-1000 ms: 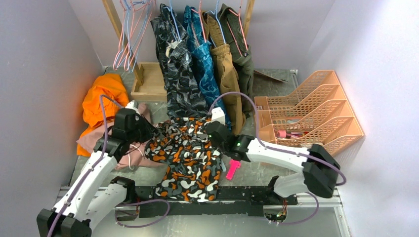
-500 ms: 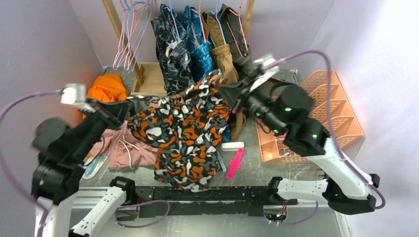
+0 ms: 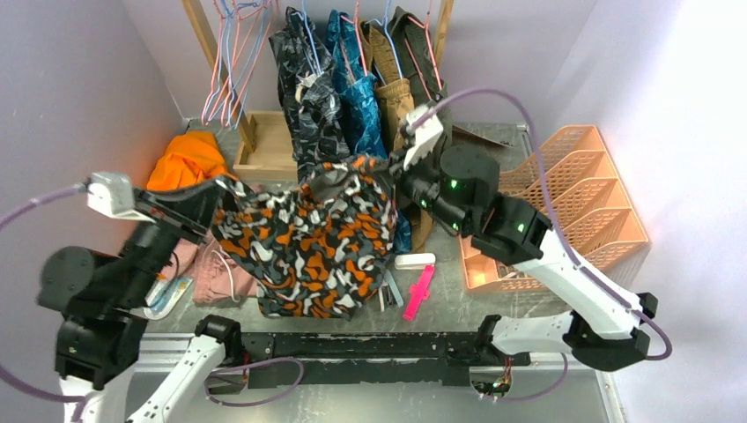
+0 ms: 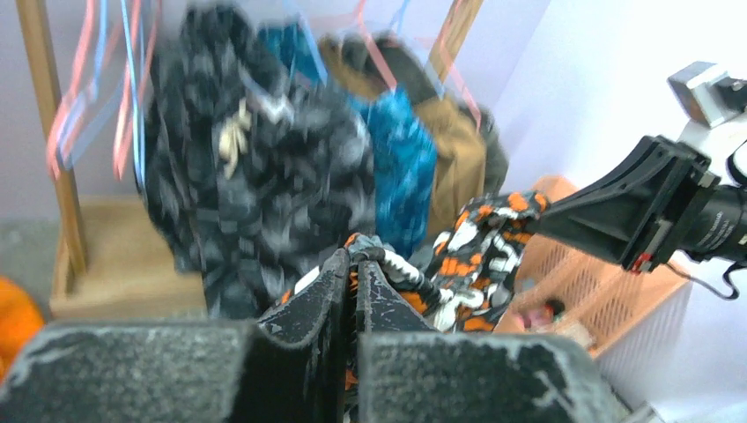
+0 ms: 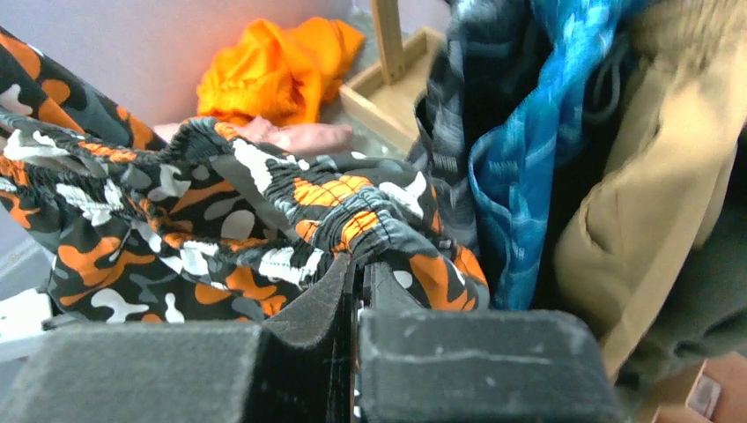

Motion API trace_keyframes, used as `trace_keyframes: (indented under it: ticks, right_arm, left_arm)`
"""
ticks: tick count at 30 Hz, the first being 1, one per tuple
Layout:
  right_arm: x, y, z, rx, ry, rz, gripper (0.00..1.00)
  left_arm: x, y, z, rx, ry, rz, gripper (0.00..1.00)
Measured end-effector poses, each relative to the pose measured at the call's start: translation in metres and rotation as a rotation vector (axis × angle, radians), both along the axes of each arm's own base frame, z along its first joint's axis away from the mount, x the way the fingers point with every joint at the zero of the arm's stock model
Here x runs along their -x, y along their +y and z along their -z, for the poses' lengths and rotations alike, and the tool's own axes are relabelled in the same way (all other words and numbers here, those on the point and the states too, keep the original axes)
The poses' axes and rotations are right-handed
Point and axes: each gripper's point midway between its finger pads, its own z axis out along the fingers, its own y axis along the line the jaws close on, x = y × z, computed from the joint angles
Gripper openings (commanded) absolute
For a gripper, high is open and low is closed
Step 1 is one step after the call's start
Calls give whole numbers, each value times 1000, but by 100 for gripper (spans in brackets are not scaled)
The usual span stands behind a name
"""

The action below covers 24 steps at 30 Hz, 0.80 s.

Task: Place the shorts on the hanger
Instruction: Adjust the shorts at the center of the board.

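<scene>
The shorts (image 3: 308,242), in an orange, black, white and grey blotch print, hang spread in the air between my two grippers. My left gripper (image 3: 220,187) is shut on the left end of the waistband. In the left wrist view its tips (image 4: 355,260) pinch the elastic edge of the shorts (image 4: 480,256). My right gripper (image 3: 394,166) is shut on the right end, and its tips (image 5: 359,263) bite the gathered waistband of the shorts (image 5: 220,220). Empty pink wire hangers (image 3: 214,84) hang with light-blue ones on the rail at back left, blurred as hangers (image 4: 66,119) in the left wrist view.
Clothes on hangers (image 3: 352,97) fill the rail just behind the shorts. An orange garment (image 3: 185,163) and pink shorts (image 3: 216,264) lie at the left. A wooden box (image 3: 269,145) stands at the back, an orange file rack (image 3: 564,203) at the right, a pink clip (image 3: 417,293) on the table.
Both arms have lifted the shorts off the table and stretched them out between them. Over the last half second the shorts shifted a little left and lower.
</scene>
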Motion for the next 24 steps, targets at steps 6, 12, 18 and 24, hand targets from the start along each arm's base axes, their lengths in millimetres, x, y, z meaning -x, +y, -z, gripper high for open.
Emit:
trace_keyframes:
  ticks: [6,12,18,24]
  right_arm:
    - [32,16,-183,-312,-239,-212,0]
    - [135,-62,-292,-609,-542,-470,0]
    - [104,-38,-221,-502,-421,-396,0]
    - [39,5,-116,-273,-208,-212,0]
  left_arm:
    - [26,7,-153,21,-322,-9,7]
    - [114,11,-226,38,-667,80,7]
    - [109,8,-179,21,-618,90,7]
    - [45,5,-127,6,-406,24,7]
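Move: Both hands already pinch the orange-and-black shorts by the waistband, well above the board. The board's centre lies about 15 cm right of the left hand, level with it and 38 cm down, and about 6 cm back, 7 cm left and 35 cm down from the right hand. The pink garment is some 7 cm left of and 1 cm ahead of the left hand; the white eraser is about 5 cm back and 10 cm right of the right hand, and the hot-pink box 11 cm back and 11 cm right of it, all down on the board. Both arms swing the shorts up and back together to shake them out, the left hand rising some 22 cm and the right nearly 30 cm while drifting a little to its right, with the fingers tipping upward. Then both reverse down and forward, giving back about half of the rise and tipping partly down again, each gripper keeping its closed pinch on the waistband. ##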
